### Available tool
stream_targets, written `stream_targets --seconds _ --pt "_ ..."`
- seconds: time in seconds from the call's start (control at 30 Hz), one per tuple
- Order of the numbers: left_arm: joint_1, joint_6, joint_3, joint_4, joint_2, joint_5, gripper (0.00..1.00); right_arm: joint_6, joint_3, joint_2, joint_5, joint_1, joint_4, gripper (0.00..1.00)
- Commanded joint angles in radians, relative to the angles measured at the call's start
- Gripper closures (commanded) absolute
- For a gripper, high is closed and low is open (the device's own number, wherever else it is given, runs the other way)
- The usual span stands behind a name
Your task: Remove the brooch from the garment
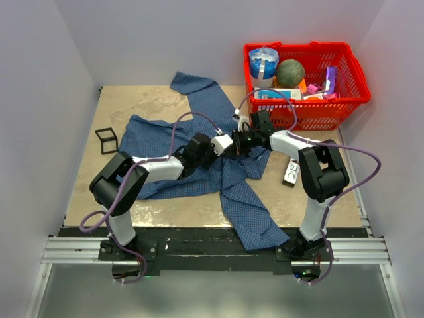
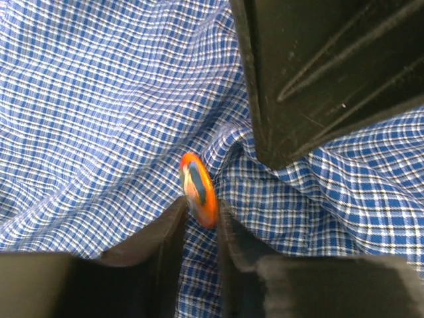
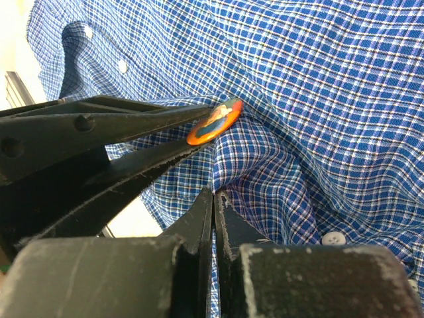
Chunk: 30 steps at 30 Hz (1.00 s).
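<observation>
The garment (image 1: 246,213), a blue checked shirt, lies spread over the middle of the table, and both grippers meet above it. The brooch (image 2: 197,187), a small orange disc with a dark centre, stands edge-on and is nipped between the tips of my left gripper (image 2: 201,209). From the right wrist view the brooch (image 3: 213,123) sits at the end of the left gripper's long black fingers (image 3: 119,132). Just below it my right gripper (image 3: 213,195) is shut on a raised fold of the garment (image 3: 318,99). The arms hide the brooch in the top view.
A red basket (image 1: 344,66) full of assorted items stands at the back right. A small black frame (image 1: 106,140) lies at the left, and a small box (image 1: 291,172) sits beside the right arm. White shirt buttons (image 3: 333,238) show near the fold. Walls enclose three sides.
</observation>
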<state>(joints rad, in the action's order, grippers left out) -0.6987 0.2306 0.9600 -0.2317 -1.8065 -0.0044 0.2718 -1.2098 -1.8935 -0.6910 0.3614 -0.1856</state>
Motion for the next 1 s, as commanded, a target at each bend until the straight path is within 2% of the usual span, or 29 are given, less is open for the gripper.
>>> stream_targets --seconds 0.0,0.17,0.33,0.47,0.57,0.77,0.93,0.97 --pt "0.001 -0.010 0.054 -0.006 0.001 -0.008 0.87 0.018 -0.011 0.001 0.011 -0.009 0.006 1.00" --pt "0.018 -0.056 0.062 0.005 0.001 0.032 1.00 -0.012 -0.004 0.022 0.010 -0.007 -0.006 1.00" --pt "0.077 -0.184 0.062 0.009 0.013 0.210 1.00 -0.107 -0.007 0.069 0.050 0.002 -0.058 1.00" --pt "0.154 -0.309 0.033 -0.053 0.024 0.520 1.00 -0.187 0.001 0.114 0.084 0.014 -0.132 1.00" --pt "0.194 -0.387 0.003 -0.109 0.027 0.651 1.00 -0.261 0.009 0.135 0.108 0.017 -0.187 1.00" --pt "0.231 -0.461 -0.012 -0.170 0.003 0.837 1.00 -0.333 -0.010 0.143 0.146 0.043 -0.229 1.00" --pt "0.232 -0.473 -0.029 -0.187 0.010 0.882 1.00 -0.394 -0.040 0.151 0.222 0.088 -0.285 1.00" --pt "0.232 -0.471 -0.038 -0.189 0.015 0.874 1.00 -0.398 -0.040 0.151 0.208 0.088 -0.285 0.94"
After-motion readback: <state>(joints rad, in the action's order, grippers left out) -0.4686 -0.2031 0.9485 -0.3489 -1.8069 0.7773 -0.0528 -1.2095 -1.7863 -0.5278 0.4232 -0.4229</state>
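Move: The brooch lies almost between the left fingertips, about 1 cm ahead, 1 cm right and 1 cm below. The fold pinched by the right fingers is some 4 cm to the left hand's right, level fore and aft. A shirt button sits about 5 cm forward and 5 cm right, and the small box 22 cm right and 6 cm back. From the right hand, the brooch is roughly 3 cm left and 1 cm forward. Left fingers shut on the brooch, then raise and tilt it about 5 cm; right keeps the fold, drawing back. ##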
